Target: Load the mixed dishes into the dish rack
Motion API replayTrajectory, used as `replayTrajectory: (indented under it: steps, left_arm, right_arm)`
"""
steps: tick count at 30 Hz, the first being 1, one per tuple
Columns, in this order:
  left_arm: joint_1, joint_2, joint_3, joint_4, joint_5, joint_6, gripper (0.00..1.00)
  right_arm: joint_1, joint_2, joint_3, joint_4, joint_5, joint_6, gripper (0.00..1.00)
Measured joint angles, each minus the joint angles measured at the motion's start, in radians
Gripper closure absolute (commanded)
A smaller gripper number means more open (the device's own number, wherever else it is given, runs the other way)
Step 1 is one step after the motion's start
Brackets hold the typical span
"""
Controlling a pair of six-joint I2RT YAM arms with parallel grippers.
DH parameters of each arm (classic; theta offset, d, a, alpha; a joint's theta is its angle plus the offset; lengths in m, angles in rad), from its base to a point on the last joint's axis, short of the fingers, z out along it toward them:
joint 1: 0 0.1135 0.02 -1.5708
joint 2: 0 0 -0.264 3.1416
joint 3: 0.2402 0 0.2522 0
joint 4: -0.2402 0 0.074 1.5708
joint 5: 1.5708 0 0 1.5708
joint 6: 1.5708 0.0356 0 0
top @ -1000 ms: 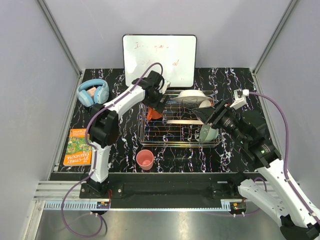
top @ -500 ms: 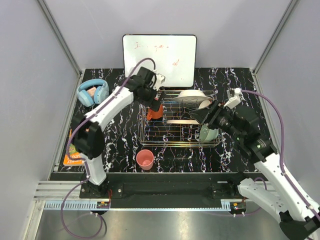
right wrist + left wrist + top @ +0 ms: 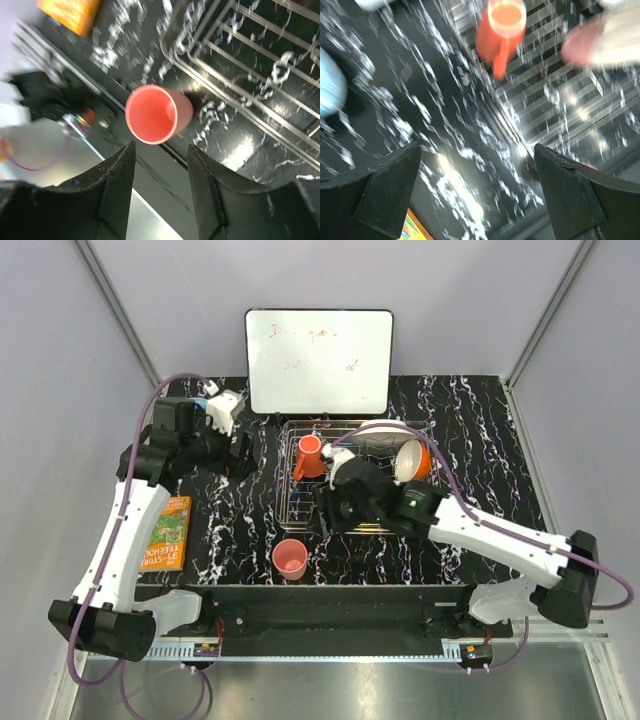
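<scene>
The orange mug (image 3: 308, 455) stands upside down in the left end of the dish rack (image 3: 287, 502); it also shows, blurred, in the left wrist view (image 3: 502, 25). A white plate (image 3: 380, 429) and the orange bowl with white inside (image 3: 412, 460) lean at the rack's back right. The small pink cup (image 3: 290, 558) stands upright on the table in front of the rack. My right gripper (image 3: 160, 167) hovers open above the cup (image 3: 152, 114), which lies just beyond its fingertips. My left gripper (image 3: 477, 185) is open and empty, over the table left of the rack.
The orange book (image 3: 165, 532) lies at the left edge, under my left arm. The white board (image 3: 319, 360) leans at the back. My right arm (image 3: 470, 530) stretches across the rack's front. Light-blue headphones (image 3: 330, 85) show at the left of the left wrist view.
My left arm has pulled back left from the rack, leaving the orange mug standing inside. My right arm has swung from the rack's right end across to above the pink cup, jaws narrowing a little.
</scene>
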Motion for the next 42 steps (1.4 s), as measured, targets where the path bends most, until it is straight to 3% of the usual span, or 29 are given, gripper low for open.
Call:
replayTrajectory:
  steps: [6, 16, 26, 39, 42]
  left_arm:
    - [0.066, -0.037, -0.131, -0.066, 0.080, 0.035, 0.01]
    - [0.094, -0.103, -0.118, -0.065, 0.225, 0.042, 0.01]
    - [0.109, -0.100, -0.118, -0.066, 0.262, 0.042, 0.01]
    - [0.134, -0.093, -0.117, -0.066, 0.302, 0.042, 0.01]
    - [0.137, -0.093, -0.105, -0.067, 0.312, 0.038, 0.01]
  right_arm:
    - [0.071, 0.107, 0.002, -0.061, 0.051, -0.021, 0.48]
    - [0.114, 0.234, 0.006, -0.055, 0.084, -0.036, 0.49]
    - [0.116, 0.306, 0.006, 0.019, 0.091, -0.039, 0.53]
    - [0.136, 0.385, -0.006, 0.064, 0.092, -0.037, 0.83]
    - [0.146, 0.385, -0.021, 0.065, 0.095, -0.036, 0.98]
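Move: The pink cup stands some 18 cm below the right gripper, about 7 cm to its left and 3 cm back towards the base. The dish rack's middle is around 16 cm ahead and 8 cm right of that gripper, and the orange mug in the rack about 21 cm ahead and 3 cm left. From the left gripper the pink cup lies roughly 15 cm back, 9 cm right and 23 cm down. Lower the half-open right gripper about 14 cm onto the right-hand rim of the pink cup, easing some 4 cm left and a little back, and tip its fingers about 20 degrees steeper. Near the bottom, close them over the cup's wall to pinch it. Meanwhile draw the empty left gripper back about 4 cm with a short dip, then hold it there, open. ##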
